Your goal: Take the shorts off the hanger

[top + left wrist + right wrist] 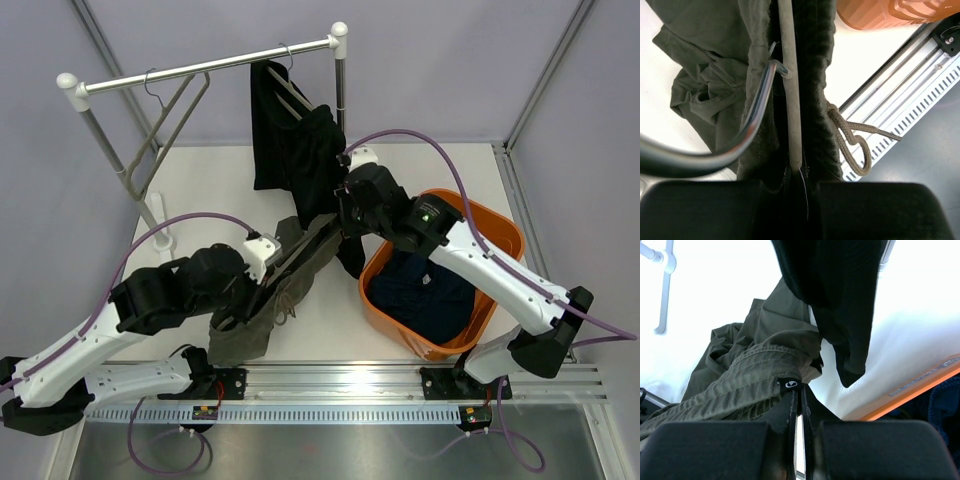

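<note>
The olive-grey shorts (262, 318) droop from a hanger toward the table, bunched between the two arms. My left gripper (799, 175) is shut on the hanger's pale bar (790, 75), with olive fabric on both sides and the drawstring (852, 142) dangling to the right. My right gripper (801, 392) is shut on the edge of the olive waistband (755, 372) by its small black label; in the top view this right gripper (345, 215) sits at the right edge of the black shorts (290, 150). Those black shorts still hang on a hanger on the rail. The navy shorts (425, 290) lie in the basket.
An orange basket (500, 232) stands at the right by the right arm. The clothes rail (200, 70) spans the back on two posts and carries an empty hanger (165, 120) at the left. The slotted metal rail (350, 400) runs along the near edge.
</note>
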`<state>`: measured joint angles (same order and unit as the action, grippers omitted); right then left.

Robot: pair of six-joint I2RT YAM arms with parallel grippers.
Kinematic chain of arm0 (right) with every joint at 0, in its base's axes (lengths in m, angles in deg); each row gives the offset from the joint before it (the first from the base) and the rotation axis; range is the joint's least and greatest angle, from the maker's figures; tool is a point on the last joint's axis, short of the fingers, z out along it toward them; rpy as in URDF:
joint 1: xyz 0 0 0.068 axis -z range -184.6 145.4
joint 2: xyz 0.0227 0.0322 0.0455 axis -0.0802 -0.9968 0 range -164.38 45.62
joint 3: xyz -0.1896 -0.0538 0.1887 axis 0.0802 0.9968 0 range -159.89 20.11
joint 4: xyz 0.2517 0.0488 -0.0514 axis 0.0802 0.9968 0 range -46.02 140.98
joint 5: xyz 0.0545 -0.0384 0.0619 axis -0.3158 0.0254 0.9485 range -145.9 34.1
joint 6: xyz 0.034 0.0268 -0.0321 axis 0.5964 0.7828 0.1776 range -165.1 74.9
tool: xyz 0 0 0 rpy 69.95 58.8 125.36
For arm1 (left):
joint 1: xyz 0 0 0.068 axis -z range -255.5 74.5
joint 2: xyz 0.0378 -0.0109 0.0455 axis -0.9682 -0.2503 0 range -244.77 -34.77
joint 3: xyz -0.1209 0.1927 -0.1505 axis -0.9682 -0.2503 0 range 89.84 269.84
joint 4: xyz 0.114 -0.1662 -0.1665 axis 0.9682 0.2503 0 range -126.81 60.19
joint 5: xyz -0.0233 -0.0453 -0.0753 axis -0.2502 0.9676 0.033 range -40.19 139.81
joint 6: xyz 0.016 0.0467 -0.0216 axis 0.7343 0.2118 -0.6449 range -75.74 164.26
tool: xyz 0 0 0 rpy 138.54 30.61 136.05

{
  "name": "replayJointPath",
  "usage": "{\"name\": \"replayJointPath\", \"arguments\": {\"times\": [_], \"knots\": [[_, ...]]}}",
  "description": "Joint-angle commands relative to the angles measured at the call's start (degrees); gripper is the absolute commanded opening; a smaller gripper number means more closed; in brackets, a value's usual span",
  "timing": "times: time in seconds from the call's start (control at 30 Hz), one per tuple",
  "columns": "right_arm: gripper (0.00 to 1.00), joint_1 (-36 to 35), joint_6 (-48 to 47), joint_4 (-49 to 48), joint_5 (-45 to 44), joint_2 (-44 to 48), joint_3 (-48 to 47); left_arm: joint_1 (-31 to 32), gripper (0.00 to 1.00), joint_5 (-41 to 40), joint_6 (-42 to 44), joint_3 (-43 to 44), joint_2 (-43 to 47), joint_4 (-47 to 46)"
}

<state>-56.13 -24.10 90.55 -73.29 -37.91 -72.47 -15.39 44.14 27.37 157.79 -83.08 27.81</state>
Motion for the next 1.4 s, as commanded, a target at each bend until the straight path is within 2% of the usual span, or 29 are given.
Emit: {"name": "replayJointPath", "arguments": {"times": [0.0, 0.37, 0.47, 0.57, 0.9, 1.03, 1.1, 1.17, 1.3, 1.37], "knots": [[0.04, 5.1, -2.6, 0.4, -4.4, -0.9, -1.8, 1.1, 0.0, 7.1, 3.0, 3.9, 2.3, -1.4], [0.05, 6.7, -5.5, 1.7, -5.8, -6.5, -9.2, 5.5, 0.0, 8.1, 4.7, 3.3, 1.3, -1.7], [0.05, 6.8, -5.6, 1.4, -5.6, -7.6, -10.1, 6.9, 0.0, 5.9, 4.3, 3.2, 0.9, -1.7], [0.04, 7.0, -5.0, 0.8, -5.6, -7.0, -7.2, 6.9, 0.0, 2.0, 3.4, 5.0, 2.1, -1.4], [0.02, 7.8, -2.7, -3.0, -3.6, -1.9, 2.5, 6.9, 0.0, -2.1, 2.1, 8.8, 5.8, -1.8], [0.0, 7.7, -0.8, -3.9, 0.8, 1.4, 5.1, 6.9, 0.0, -5.2, 0.9, 9.5, 6.4, -3.4], [0.0, 6.0, 0.4, -6.1, 2.9, 4.4, 7.9, 6.9, 0.0, -8.3, -0.2, 10.0, 6.0, -4.3], [0.0, 2.9, 1.2, -6.3, 1.1, 6.3, 8.9, 6.9, 0.0, -12.1, -1.4, 10.0, 6.0, -6.1], [0.0, -10.6, 4.2, -5.7, -4.3, 7.0, 8.5, 6.9, 0.0, -17.8, -3.1, 8.3, 7.2, -15.0], [0.0, -14.6, 5.4, -7.0, -5.6, 7.2, 9.3, 6.9, 0.0, -23.1, -4.4, 7.4, 7.7, -17.7]]}}
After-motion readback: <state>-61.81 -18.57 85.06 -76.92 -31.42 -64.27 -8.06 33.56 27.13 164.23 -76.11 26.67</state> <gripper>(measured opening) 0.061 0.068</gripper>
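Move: The left hand already grips the near end of the green shorts' hanger, and the right already pinches their waistband. From the left hand the pinched waistband lies about 12 cm ahead and 14 cm to the right, roughly level; from the right hand the gripped end of the hanger is some 12 cm back and 14 cm left. From the right hand, the black shorts hang about 11 cm ahead and 5 cm left, and the orange basket sits 2 cm back, 24 cm right and some 22 cm lower. Keeping the near end of the hanger shut in its fingers, the left hand first edges about a centimetre to the right, then lifts it about 7 cm, tipping its fingers up some 15 degrees and easing back a little left at the end. The right hand keeps its pinch on the green waistband throughout, working it about 2 cm forward towards the black shorts and then some 4 cm down beneath the far end of the hanger, before drawing back about 5 cm towards its base while rising 4 cm. ##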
